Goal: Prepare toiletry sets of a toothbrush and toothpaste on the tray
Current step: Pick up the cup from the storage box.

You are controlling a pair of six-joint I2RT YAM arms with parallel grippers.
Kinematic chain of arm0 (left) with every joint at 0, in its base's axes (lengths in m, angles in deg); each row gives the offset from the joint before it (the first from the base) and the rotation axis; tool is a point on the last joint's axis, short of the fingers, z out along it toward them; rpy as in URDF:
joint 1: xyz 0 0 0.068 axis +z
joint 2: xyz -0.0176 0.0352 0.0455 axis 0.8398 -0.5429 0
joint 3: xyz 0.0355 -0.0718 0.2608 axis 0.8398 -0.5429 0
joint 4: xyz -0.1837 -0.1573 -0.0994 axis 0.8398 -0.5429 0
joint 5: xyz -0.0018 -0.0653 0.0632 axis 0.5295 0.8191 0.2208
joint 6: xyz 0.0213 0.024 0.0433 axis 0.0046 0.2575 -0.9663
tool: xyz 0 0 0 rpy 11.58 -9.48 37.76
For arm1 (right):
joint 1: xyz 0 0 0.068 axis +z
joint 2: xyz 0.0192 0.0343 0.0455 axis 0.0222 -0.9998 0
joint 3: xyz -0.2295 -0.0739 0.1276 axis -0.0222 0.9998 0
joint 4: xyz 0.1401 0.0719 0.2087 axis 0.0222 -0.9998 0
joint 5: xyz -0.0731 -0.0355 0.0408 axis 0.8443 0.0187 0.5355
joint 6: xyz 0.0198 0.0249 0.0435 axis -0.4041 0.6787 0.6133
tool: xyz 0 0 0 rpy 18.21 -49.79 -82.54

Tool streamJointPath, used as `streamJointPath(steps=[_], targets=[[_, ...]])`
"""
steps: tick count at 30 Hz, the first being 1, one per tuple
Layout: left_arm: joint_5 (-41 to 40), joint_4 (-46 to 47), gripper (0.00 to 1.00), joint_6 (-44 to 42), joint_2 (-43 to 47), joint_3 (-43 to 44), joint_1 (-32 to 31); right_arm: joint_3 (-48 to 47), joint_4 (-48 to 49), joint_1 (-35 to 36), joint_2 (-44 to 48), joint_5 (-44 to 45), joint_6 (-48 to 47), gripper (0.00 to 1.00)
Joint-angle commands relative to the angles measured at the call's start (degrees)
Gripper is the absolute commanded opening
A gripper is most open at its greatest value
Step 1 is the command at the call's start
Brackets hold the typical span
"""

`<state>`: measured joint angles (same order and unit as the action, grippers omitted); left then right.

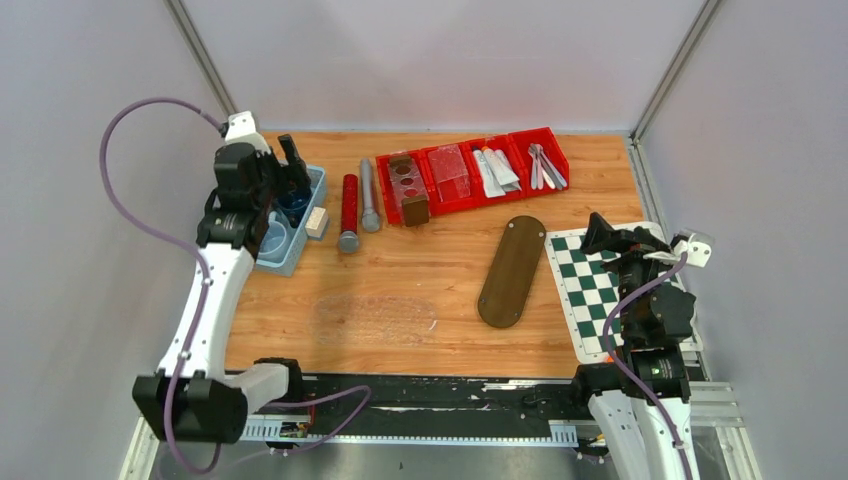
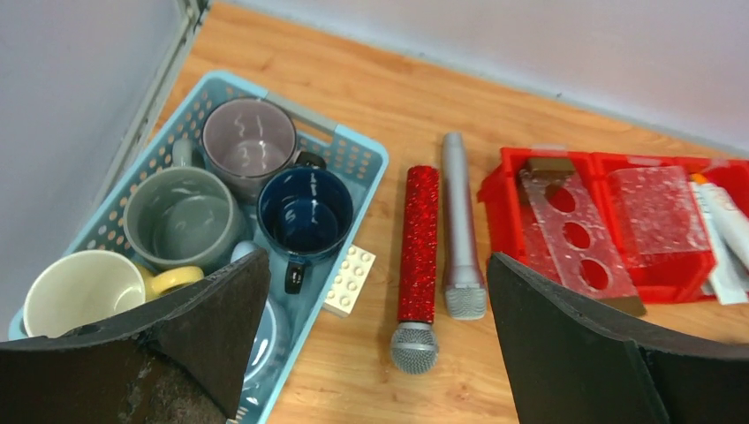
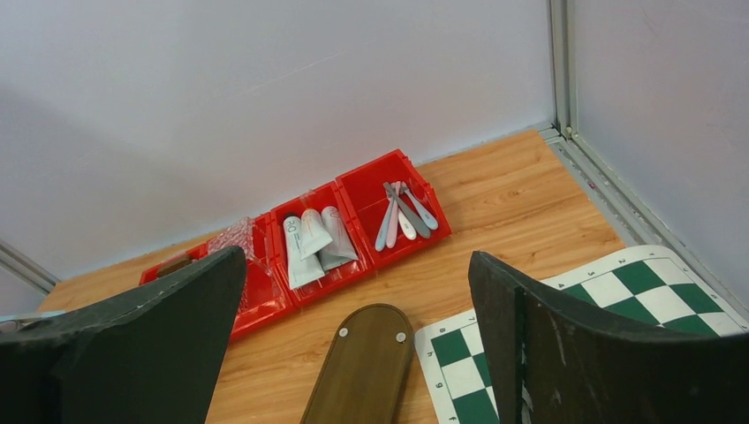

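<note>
Several toothbrushes (image 1: 546, 166) (image 3: 402, 212) lie in the rightmost red bin at the back. Toothpaste tubes (image 1: 497, 171) (image 3: 311, 242) lie in the bin just to its left. The tray (image 1: 512, 270) (image 3: 362, 375), a brown oval board, lies bare on the table right of centre. My left gripper (image 1: 291, 166) (image 2: 375, 265) hangs open above the blue basket's right edge, holding nothing. At the chessboard's back left corner my right gripper (image 1: 601, 236) (image 3: 355, 256) stands open and empty, facing the tray and the bins.
A blue basket (image 1: 318, 188) (image 2: 360, 152) with several mugs stands at the back left, a white brick (image 1: 317, 222) beside it. A red microphone (image 1: 349, 205) and a grey one (image 1: 369, 198) lie next to the red bins (image 1: 455, 200). A chessboard mat (image 1: 590, 295) covers the right side.
</note>
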<state>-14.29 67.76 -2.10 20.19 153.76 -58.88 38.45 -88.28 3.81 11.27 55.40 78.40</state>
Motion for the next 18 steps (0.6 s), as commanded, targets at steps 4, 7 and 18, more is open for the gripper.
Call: streamJointPath(steps=[4, 7, 18], targets=[[-4.3, -10.7, 1.00, 5.4, -15.4, 11.4, 3.4, 0.7, 1.0, 0.6, 0.7, -1.1, 1.2, 1.00], [-4.2, -11.4, 0.99, 5.4, -21.9, 14.5, 4.6, 0.8, 1.0, 0.6, 1.0, -1.0, 1.1, 1.00], [2.7, -17.8, 0.74, 1.5, -42.0, 24.7, 9.9, 1.2, 1.2, 0.6, 0.4, -1.8, 1.8, 1.00]])
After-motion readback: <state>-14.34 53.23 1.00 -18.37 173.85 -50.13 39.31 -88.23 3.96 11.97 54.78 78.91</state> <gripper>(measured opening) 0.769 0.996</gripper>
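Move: The navy cup in the storage box is about 11 cm ahead of the left hand, 5 cm to its left and some 25 cm below. The mauve cup stands roughly 4 cm farther out and 7 cm left of it, the grey cup 3 cm nearer and 9 cm left, and the light-blue cup 9 cm nearer and 3 cm left. From the right hand, the navy cup lies about 23 cm ahead, 68 cm left and 24 cm below. The left hand plunges some 16 cm towards the navy cup in the storage box while reaching about 8 cm forward and, once under way, easing roughly 6 cm left; it starts out going forward and down about equally, then drops ever more steeply. On the way the wrist tips the fingers down by some 30 degrees and swings them slightly counter-clockwise, and the wide-open gripper narrows to about three quarters, ending just above the cups with nothing visibly gripped. ##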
